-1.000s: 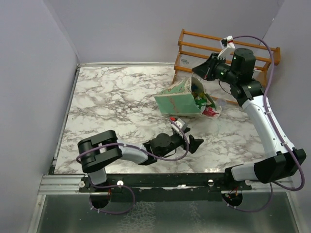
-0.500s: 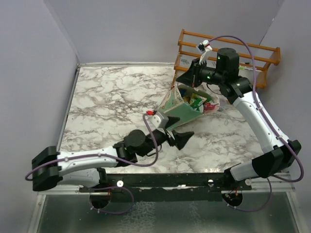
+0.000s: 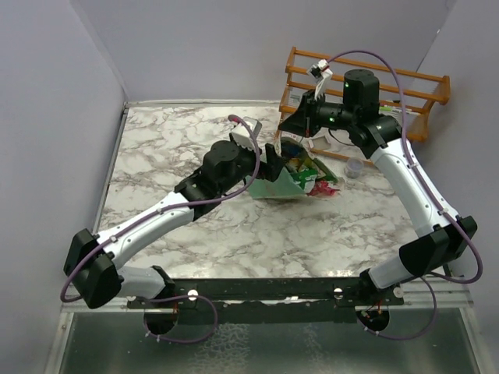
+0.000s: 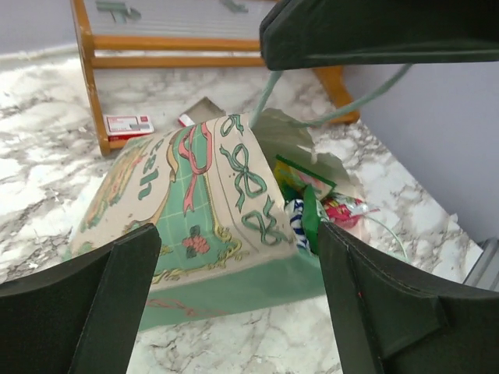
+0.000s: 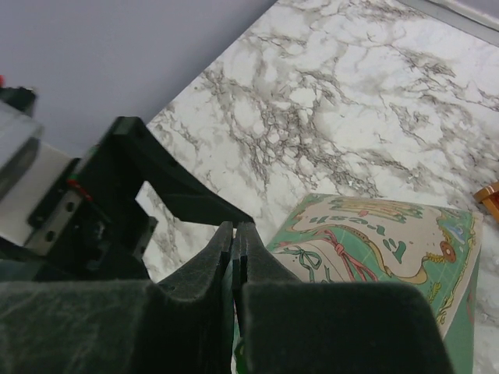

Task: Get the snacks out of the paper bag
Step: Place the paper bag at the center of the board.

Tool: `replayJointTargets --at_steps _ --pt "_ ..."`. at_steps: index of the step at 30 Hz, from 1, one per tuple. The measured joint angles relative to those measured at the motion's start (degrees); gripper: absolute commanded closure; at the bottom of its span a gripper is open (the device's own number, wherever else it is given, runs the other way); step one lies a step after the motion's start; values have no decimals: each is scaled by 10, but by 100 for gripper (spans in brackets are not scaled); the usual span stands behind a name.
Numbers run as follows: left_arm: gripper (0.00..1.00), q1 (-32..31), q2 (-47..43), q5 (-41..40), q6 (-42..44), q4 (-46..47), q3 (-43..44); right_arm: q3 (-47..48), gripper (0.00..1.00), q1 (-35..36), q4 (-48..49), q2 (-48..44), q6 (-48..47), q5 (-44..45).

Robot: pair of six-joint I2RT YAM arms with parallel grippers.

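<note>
The paper bag [image 3: 279, 185] lies on its side on the marble table, its printed mint-green face [image 4: 195, 202] up and its mouth toward the right. Snacks [image 3: 314, 178] spill from the mouth: a green packet [image 4: 301, 178], a red one [image 4: 343, 210] and a blue-and-white one [image 4: 298, 224]. My left gripper [image 3: 269, 162] is open at the bag's closed end. Its dark fingers [image 4: 390, 312] stand wide on either side of the bag's near edge, touching nothing. My right gripper [image 3: 288, 125] hangs above the mouth end, shut [image 5: 235, 230], with a thin green handle of the bag between its pads.
The wooden slatted rack [image 3: 366, 86] stands against the back wall right behind the bag, seen close in the left wrist view [image 4: 93, 47]. Small white-and-red cards [image 4: 129, 125] lie at its foot. A small clear cup [image 3: 355, 167] sits right of the bag. Grey walls enclose the table.
My left arm has swung from the near middle of the table up to the bag's closed end, its jaws narrowing slightly. The right gripper shifted left and the bag settled lower.
</note>
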Motion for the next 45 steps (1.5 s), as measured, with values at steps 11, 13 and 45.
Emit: replayJointTargets --at_steps 11,13,45 --pt "39 50 89 50 -26 -25 70 8 98 14 -20 4 -16 -11" --pt "40 55 96 50 -27 -29 87 8 97 15 -22 4 -19 -11" --pt "100 55 103 87 -60 97 52 -51 7 24 -20 -96 -14 141"
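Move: The left hand, open, goes for the paper bag's handle, about 4 cm ahead, 3 cm to its right and 1 cm above it. The bag's body is about 1 cm ahead, 5 cm right and 12 cm below; the red-white box is roughly 16 cm ahead, 7 cm right and 20 cm down. The right hand already pinches the handle; the part meant for the left is about 3 cm straight below its fingertips. Forward about 5 cm, dipping slightly and rising again, the left hand reaches in under the right fingertips, then eases about 2 cm to the right as its fingers shut and pinch the handle. The right hand drifts barely 2 cm back and left, still holding, then opens wide, lets go of the handle and swings about 4 cm to the right, turning clockwise some 10 degrees. ##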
